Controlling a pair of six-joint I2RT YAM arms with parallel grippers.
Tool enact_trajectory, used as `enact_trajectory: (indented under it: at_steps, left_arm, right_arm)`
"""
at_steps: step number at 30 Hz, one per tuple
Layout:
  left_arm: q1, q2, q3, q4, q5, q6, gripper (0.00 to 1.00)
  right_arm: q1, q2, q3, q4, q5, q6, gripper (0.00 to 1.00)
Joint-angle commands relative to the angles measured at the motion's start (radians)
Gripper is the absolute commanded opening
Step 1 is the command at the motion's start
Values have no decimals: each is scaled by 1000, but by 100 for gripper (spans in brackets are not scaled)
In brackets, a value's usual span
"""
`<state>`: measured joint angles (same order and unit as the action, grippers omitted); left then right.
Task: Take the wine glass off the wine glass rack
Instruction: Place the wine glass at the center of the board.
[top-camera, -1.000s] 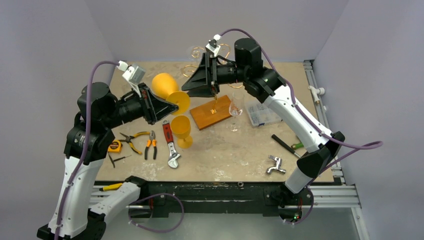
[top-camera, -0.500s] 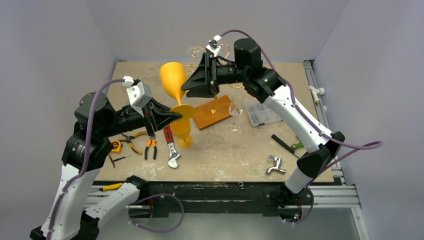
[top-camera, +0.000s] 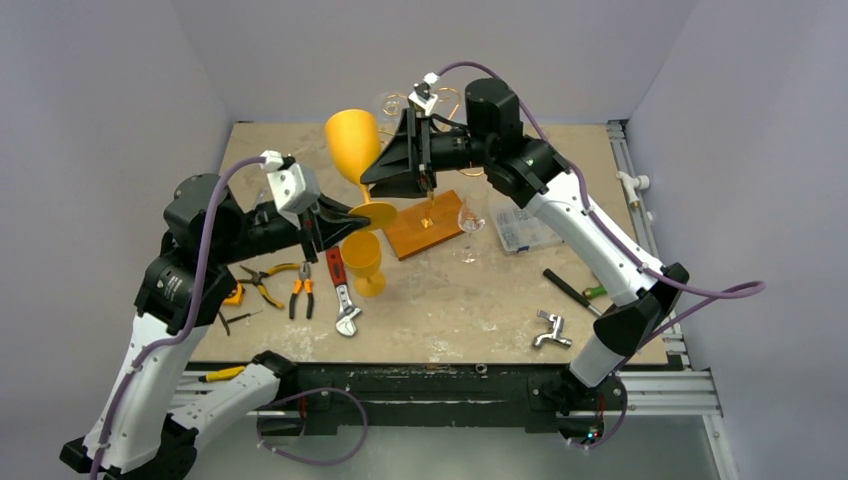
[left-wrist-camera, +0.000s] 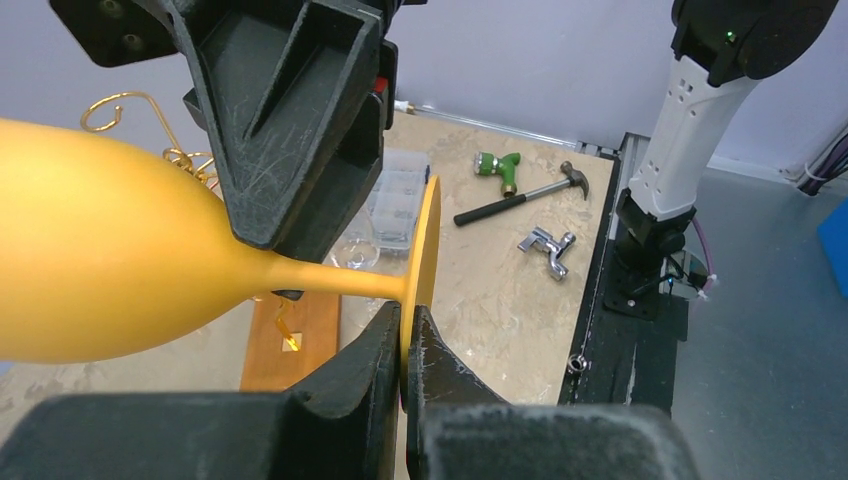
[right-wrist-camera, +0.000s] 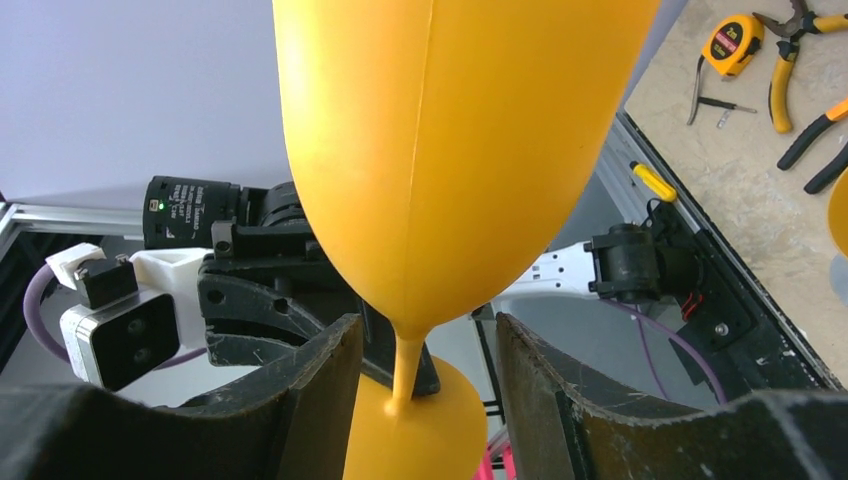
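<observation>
An orange wine glass (top-camera: 352, 142) stands upright in the air, bowl on top. My left gripper (top-camera: 352, 216) is shut on the rim of its foot (left-wrist-camera: 425, 250). My right gripper (right-wrist-camera: 425, 372) is open, and the thin stem (right-wrist-camera: 405, 365) passes between its fingers (right-wrist-camera: 320, 390) without touching either. The wine glass rack shows as golden curls (top-camera: 396, 101) behind the right gripper, with a wooden base (top-camera: 425, 226) under it. In the left wrist view the bowl (left-wrist-camera: 100, 270) fills the left side and the base (left-wrist-camera: 290, 340) lies below it.
A second orange glass (top-camera: 365, 262) stands on the table below the held one. A clear glass (top-camera: 470, 220) stands by the base. Pliers (top-camera: 266, 276), a red wrench (top-camera: 340, 295) and a tape measure (top-camera: 232, 293) lie left; a plastic box (top-camera: 525, 228) and a metal tap (top-camera: 550, 330) lie right.
My left arm has swung the orange glass from a tilt to upright and carried it right, so its stem now sits between the right gripper's fingers. The right arm barely moved.
</observation>
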<state>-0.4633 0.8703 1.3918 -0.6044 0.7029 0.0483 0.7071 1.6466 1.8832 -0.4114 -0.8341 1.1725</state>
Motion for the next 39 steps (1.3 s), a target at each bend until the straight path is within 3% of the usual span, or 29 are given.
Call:
enact_trajectory:
  at_steps: [1, 23, 27, 33, 34, 39]
  left_arm:
    - [-13, 17, 13, 77, -37, 30, 0]
    - [-27, 44, 9, 130, -58, -3, 0]
    - [-27, 49, 10, 128, -56, 3, 0]
    - [-26, 63, 31, 108, -57, 5, 0]
    - [-27, 65, 36, 102, -57, 5, 3]
    - [-26, 53, 42, 79, -56, 18, 42]
  right_arm:
    - [12, -22, 39, 61, -30, 29, 49]
    - [37, 8, 10, 224, 7, 104, 19]
    - [37, 10, 10, 225, 6, 105, 0]
    - [37, 4, 7, 244, 6, 102, 0]
    - [36, 2, 3, 247, 6, 102, 0]
    - [36, -3, 1, 257, 7, 98, 0]
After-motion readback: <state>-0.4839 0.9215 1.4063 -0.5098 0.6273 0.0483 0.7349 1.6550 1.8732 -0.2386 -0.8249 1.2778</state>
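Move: The left hand still pinches the yellow wine glass by its foot, bowl pointing forward. The right hand's half-open fingers are about 6 cm ahead of the left, 2 cm to its right and 1 cm higher; the stem lies roughly 3 cm back and 2 cm left of the right hand point, level with it. From the right hand, the standing yellow glass is about 1 cm back, 5 cm left and 35 cm below; the rack's wooden base is some 14 cm ahead, 6 cm right and 43 cm below. The right fingers close around the stem just behind the bowl and pinch it, while that hand rises about 2 cm and edges left. The left hand, holding the foot, feeds the glass roughly 2.5 cm forward between them and then lifts it about 1.5 cm; only once the right is shut do the left fingers open and let go of the foot. ##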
